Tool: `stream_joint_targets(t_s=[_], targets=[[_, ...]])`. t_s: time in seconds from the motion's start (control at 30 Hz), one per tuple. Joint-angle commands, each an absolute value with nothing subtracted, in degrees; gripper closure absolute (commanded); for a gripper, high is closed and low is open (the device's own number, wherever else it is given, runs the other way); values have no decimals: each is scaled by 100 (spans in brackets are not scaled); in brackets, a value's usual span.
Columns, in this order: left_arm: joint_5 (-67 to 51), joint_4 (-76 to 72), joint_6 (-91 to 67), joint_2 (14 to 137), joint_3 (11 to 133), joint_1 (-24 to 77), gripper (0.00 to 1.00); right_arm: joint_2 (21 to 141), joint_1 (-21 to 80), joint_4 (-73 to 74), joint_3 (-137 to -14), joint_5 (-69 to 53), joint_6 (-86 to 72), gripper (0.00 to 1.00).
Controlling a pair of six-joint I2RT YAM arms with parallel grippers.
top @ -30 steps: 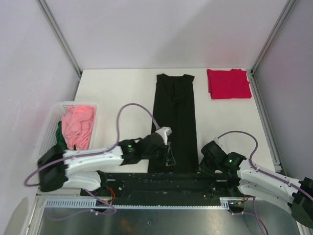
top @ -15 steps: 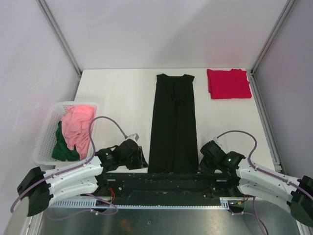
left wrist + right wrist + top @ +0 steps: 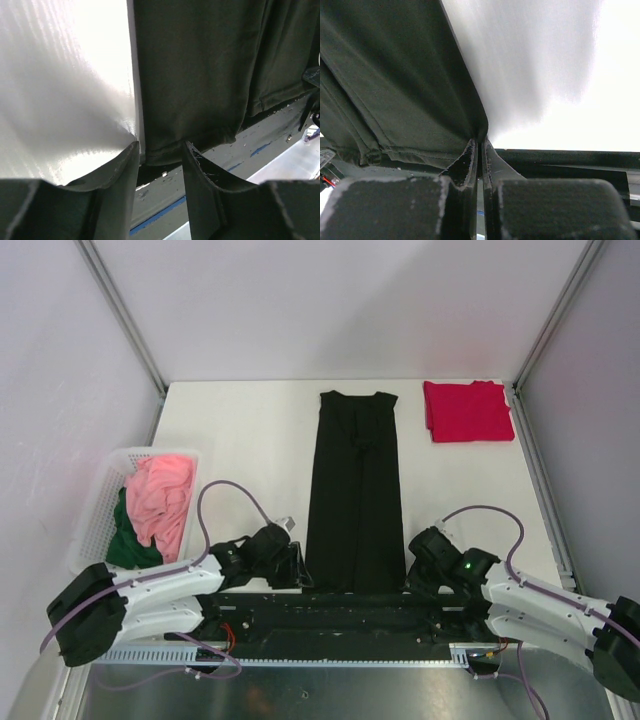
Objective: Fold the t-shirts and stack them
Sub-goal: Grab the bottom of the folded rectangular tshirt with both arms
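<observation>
A black t-shirt (image 3: 355,490), folded into a long narrow strip, lies down the middle of the white table (image 3: 240,440). A crimson t-shirt (image 3: 467,410) rests folded at the far right corner. My left gripper (image 3: 297,565) is low at the black t-shirt's near left corner. It is open, and the hem corner (image 3: 165,150) lies just beyond its fingertips (image 3: 122,165), not pinched. My right gripper (image 3: 412,575) is at the near right corner, shut on the edge of the black t-shirt (image 3: 410,75), which runs into the thin gap at my right gripper's (image 3: 480,144) tips.
A white lattice basket (image 3: 95,515) stands at the table's left edge holding a pink garment (image 3: 160,495) and a dark green one (image 3: 125,540). The black arm mount bar (image 3: 340,610) runs along the near edge, under the shirt's hem.
My left gripper moved left and down from above the black shirt's near part to its near left corner with the jaws wider apart. The right arm stayed still.
</observation>
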State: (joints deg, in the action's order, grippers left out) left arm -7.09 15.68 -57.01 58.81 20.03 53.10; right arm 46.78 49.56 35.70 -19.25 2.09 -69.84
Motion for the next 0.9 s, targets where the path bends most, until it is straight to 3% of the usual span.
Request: stream_joint_targets(t_s=[0.0, 0.33, 0.67, 0.87], targets=[[-813, 1425, -5642, 6127, 2105, 5297, 55, 4761, 4996, 3587, -2074, 271, -6926, 100], [-516, 1425, -5728, 6376, 2159, 5590, 66, 4800, 5000, 3478, -2079, 219, -6921, 100], [-418, 1550, -5815, 6030, 2360, 5827, 97, 4366, 5020, 3821, -2476, 138, -6922, 100], [-377, 1788, -5996, 5642, 2414, 6129, 100, 3976, 5225, 4058, -2683, 96, -7053, 100]])
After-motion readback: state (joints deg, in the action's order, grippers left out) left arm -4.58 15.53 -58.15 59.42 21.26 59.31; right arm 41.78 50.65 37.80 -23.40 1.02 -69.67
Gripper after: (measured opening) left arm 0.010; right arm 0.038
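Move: The left hand, fingers half open, hovers beside the t-shirt's bottom left corner, which lies about 1 cm to its right, 1 cm back and 1 cm below. From that hand the bottom right corner is some 21 cm to the right and 1 cm back, and the laundry basket about 37 cm left and 18 cm ahead, both near table height. The right hand already pinches that bottom right corner at its fingertips; the bottom left corner lies about 20 cm to its left and level with it. The left hand eases about 1 cm right, over the bottom left corner, and sinks slightly, its fingers going from half open to shut and pinching the cloth there as it draws about 1.5 cm back and just begins to rise. The right hand keeps its pinch on the bottom right corner almost still at first, then late on lifts it about 4 cm and shifts some 1.5 cm left, towards the other gripper, tilting only slightly. ##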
